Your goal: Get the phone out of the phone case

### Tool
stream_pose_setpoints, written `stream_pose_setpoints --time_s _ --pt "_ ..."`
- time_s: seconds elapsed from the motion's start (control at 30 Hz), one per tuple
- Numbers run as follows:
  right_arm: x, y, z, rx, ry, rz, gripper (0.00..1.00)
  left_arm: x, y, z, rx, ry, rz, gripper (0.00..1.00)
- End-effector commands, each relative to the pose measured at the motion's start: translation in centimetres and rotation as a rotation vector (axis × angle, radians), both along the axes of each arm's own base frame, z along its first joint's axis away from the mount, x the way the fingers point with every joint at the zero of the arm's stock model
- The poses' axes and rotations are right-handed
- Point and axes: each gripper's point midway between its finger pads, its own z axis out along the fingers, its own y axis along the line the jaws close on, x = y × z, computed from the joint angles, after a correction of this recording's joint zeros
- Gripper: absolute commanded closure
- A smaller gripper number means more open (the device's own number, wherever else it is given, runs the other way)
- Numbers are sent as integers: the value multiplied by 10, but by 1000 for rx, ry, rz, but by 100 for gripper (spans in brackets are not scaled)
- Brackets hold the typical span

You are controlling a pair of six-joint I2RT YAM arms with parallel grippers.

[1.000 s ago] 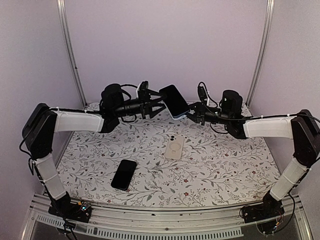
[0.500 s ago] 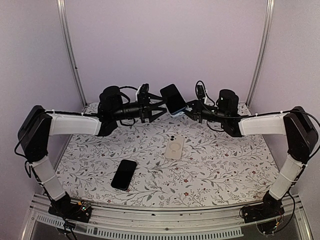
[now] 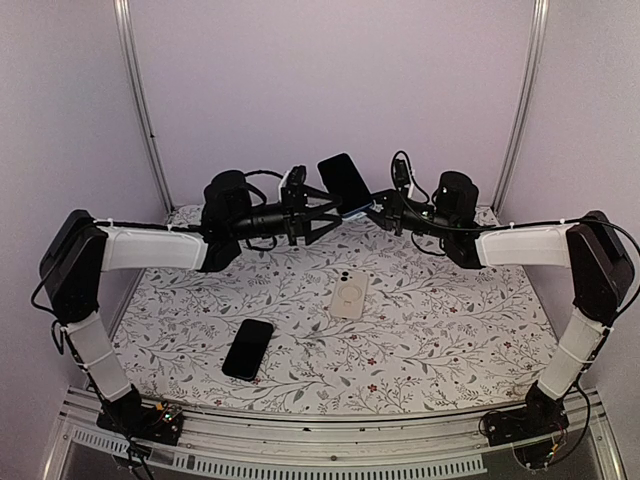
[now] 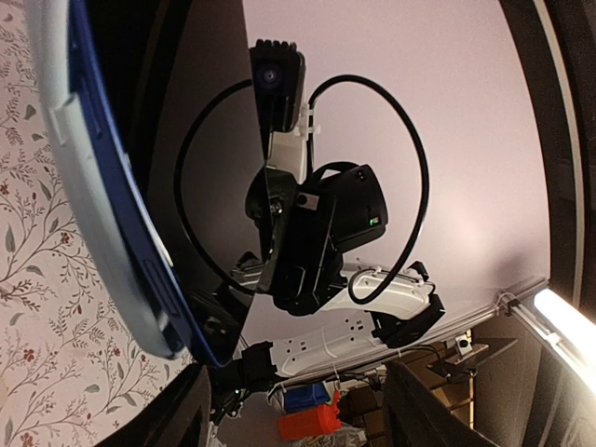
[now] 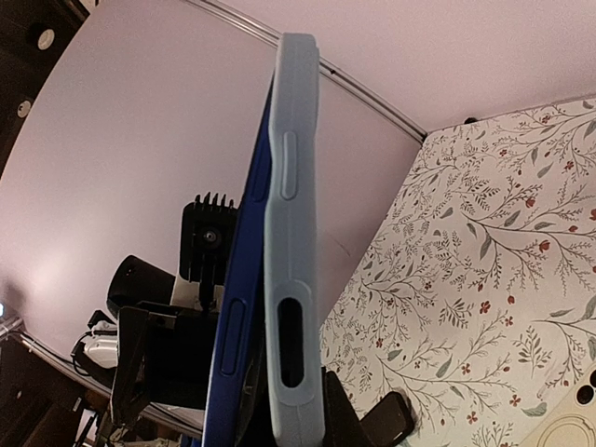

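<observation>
A dark blue phone (image 3: 343, 180) in a light blue case (image 5: 293, 279) is held in the air above the back of the table. My right gripper (image 3: 369, 210) is shut on its lower end, with one dark finger (image 5: 352, 421) against the case. In the right wrist view the phone's blue edge (image 5: 235, 317) stands beside the case's edge, partly out of it. My left gripper (image 3: 322, 213) is open and empty just left of and below the phone, not touching it. In the left wrist view the phone and case (image 4: 98, 186) fill the left side, and the gripper (image 4: 298, 410) has its fingers wide apart.
A beige phone case (image 3: 349, 294) lies on the floral tablecloth (image 3: 450, 330) near the middle. A black phone (image 3: 248, 348) lies face up nearer the front left. Metal posts stand at the back corners.
The right gripper has raised the cased phone and tilted it more upright. The left gripper stays open and now sits lower relative to the phone.
</observation>
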Motion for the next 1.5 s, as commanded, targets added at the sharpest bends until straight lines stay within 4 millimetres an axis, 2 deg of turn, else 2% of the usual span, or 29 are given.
stream_pose_setpoints --time_s 0.0,0.47,0.57,0.7,0.9,1.03,1.17,1.33,1.47 --pt "-2 1 39 72 -122 14 100 -1 -9 11 -31 -34 -22 35" --pt "-12 8 44 72 -147 33 100 7 -14 10 -29 -26 -11 36" --pt "-16 10 44 69 -158 39 100 8 -13 12 -43 -29 -2 39" --pt "-22 14 44 58 -186 46 100 11 -12 17 -83 -23 5 46" --pt "-33 11 52 49 -255 25 100 12 -12 19 -140 -5 6 62" --pt "-34 9 53 43 -268 14 100 12 -12 18 -154 2 4 79" --pt "-33 6 51 35 -264 -3 100 11 -13 17 -149 -2 -5 100" --pt "-21 3 40 -23 -222 -57 100 5 -14 20 -117 -47 -31 100" --pt "-2 -10 27 -89 -177 -141 100 -3 -16 27 -80 -115 -72 100"
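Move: Just beyond the left hand's open fingers lies the phone, its near left corner already peeled out of the case; its middle is about 6 cm ahead, 4 cm right and 2 cm above. The right hand keeps the case by its near right corner, the phone's middle some 4 cm left, 4 cm ahead and 2 cm up. On the table, 29 cm below the left hand, the beige phone lies level with it and 6 cm right. Easing about 1 cm right and 1 cm forward, the left hand brings its open fingers around the phone's freed near-left corner, then shuts them from wide open to a pinch on it, rolling slightly. Meanwhile the right hand keeps its grip, drawing the case back and up some 2 cm and rolling it about 8 degrees far end up, then settling slightly. ##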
